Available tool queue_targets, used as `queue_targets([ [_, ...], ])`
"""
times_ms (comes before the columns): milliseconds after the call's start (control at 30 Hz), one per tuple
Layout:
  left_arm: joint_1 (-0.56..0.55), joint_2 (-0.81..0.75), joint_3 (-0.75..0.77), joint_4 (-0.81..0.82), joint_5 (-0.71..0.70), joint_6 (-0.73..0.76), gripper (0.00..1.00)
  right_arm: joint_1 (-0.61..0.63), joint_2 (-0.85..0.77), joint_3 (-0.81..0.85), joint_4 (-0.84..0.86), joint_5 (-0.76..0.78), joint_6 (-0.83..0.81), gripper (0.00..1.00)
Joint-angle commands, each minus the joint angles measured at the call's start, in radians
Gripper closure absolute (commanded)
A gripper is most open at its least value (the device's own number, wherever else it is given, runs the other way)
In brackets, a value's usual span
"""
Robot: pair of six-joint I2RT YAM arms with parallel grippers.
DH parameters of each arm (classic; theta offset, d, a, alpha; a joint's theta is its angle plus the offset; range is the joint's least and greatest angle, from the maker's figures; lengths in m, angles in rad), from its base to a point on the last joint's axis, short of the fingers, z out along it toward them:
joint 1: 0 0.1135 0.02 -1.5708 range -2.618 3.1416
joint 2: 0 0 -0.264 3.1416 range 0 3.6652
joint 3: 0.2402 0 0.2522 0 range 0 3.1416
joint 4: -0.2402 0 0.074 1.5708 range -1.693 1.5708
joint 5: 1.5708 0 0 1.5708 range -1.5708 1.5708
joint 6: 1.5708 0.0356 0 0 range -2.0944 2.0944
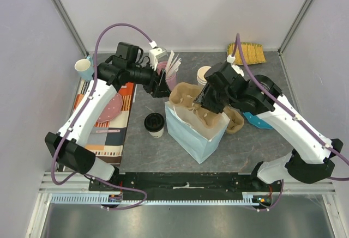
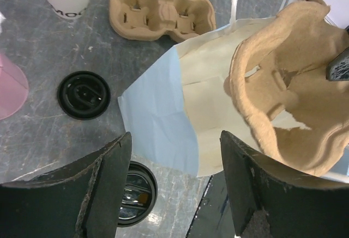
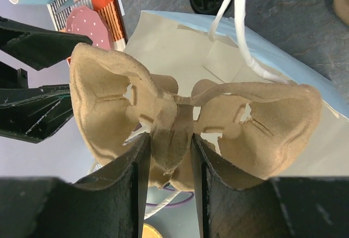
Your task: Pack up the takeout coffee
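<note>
The takeout coffee, a small white cup with a black lid, stands on the table left of the pale blue paper bag. The bag's mouth is open. My right gripper is shut on the middle rib of a brown cardboard cup carrier, held tilted over the bag's mouth. My left gripper hangs open above the bag's left edge, beyond the coffee, with nothing between its fingers.
A second carrier lies on the table right of the bag. A loose black lid, a stack of white cups, a pink cup of stirrers, a blue mug and yellow packets stand around.
</note>
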Motion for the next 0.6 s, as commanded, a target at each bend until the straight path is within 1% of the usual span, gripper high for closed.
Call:
queue_targets([
  [0, -0.037, -0.020, -0.023, -0.005, 0.026, -0.050, 0.29, 0.039, 0.014, 0.014, -0.036, 0.058, 0.030, 0.58],
  [133, -0.054, -0.026, -0.037, 0.031, -0.009, -0.068, 0.35, 0.064, 0.014, -0.017, -0.041, 0.066, 0.061, 0.58],
  [167, -0.057, -0.024, -0.037, 0.035, -0.017, -0.070, 0.38, 0.068, 0.017, -0.009, -0.039, 0.071, 0.061, 0.58],
  [267, -0.071, -0.018, -0.046, 0.041, -0.023, -0.070, 0.43, 0.073, 0.025, 0.014, -0.041, 0.098, 0.055, 0.58],
  [433, -0.088, -0.016, -0.057, 0.041, -0.017, -0.068, 0.47, 0.071, 0.042, 0.046, -0.053, 0.124, 0.039, 0.58],
  [467, -0.089, -0.013, -0.057, 0.045, -0.020, -0.070, 0.54, 0.073, 0.045, 0.051, -0.057, 0.126, 0.041, 0.58],
  [533, -0.092, -0.007, -0.060, 0.051, -0.032, -0.075, 0.65, 0.073, 0.046, 0.043, -0.064, 0.120, 0.044, 0.58],
  [567, -0.092, -0.007, -0.063, 0.053, -0.034, -0.079, 0.75, 0.071, 0.045, 0.028, -0.064, 0.114, 0.054, 0.58],
])
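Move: The bag's left rim lies about 4 cm right, 2 cm back and 4 cm below the open left hand; the lidded cup is some 7 cm left, 2 cm back, and the loose lid 10 cm ahead, 3 cm right, both far below. The right hand, already holding a cup tray, has the bag's mouth 2 cm back, 2 cm left and 8 cm below; the other tray lies on the table about 14 cm ahead and 14 cm right of it. Keeping its pinch on the tray's middle ridge, the right hand eases it about 1.5 cm down into the bag's mouth, tilting some 5 degrees with its left side sinking. The left hand eases about 2 cm each back, right and down to the bag's left rim, its fingers closing from wide to under half open astride the paper edge; a firm hold can't be seen. ##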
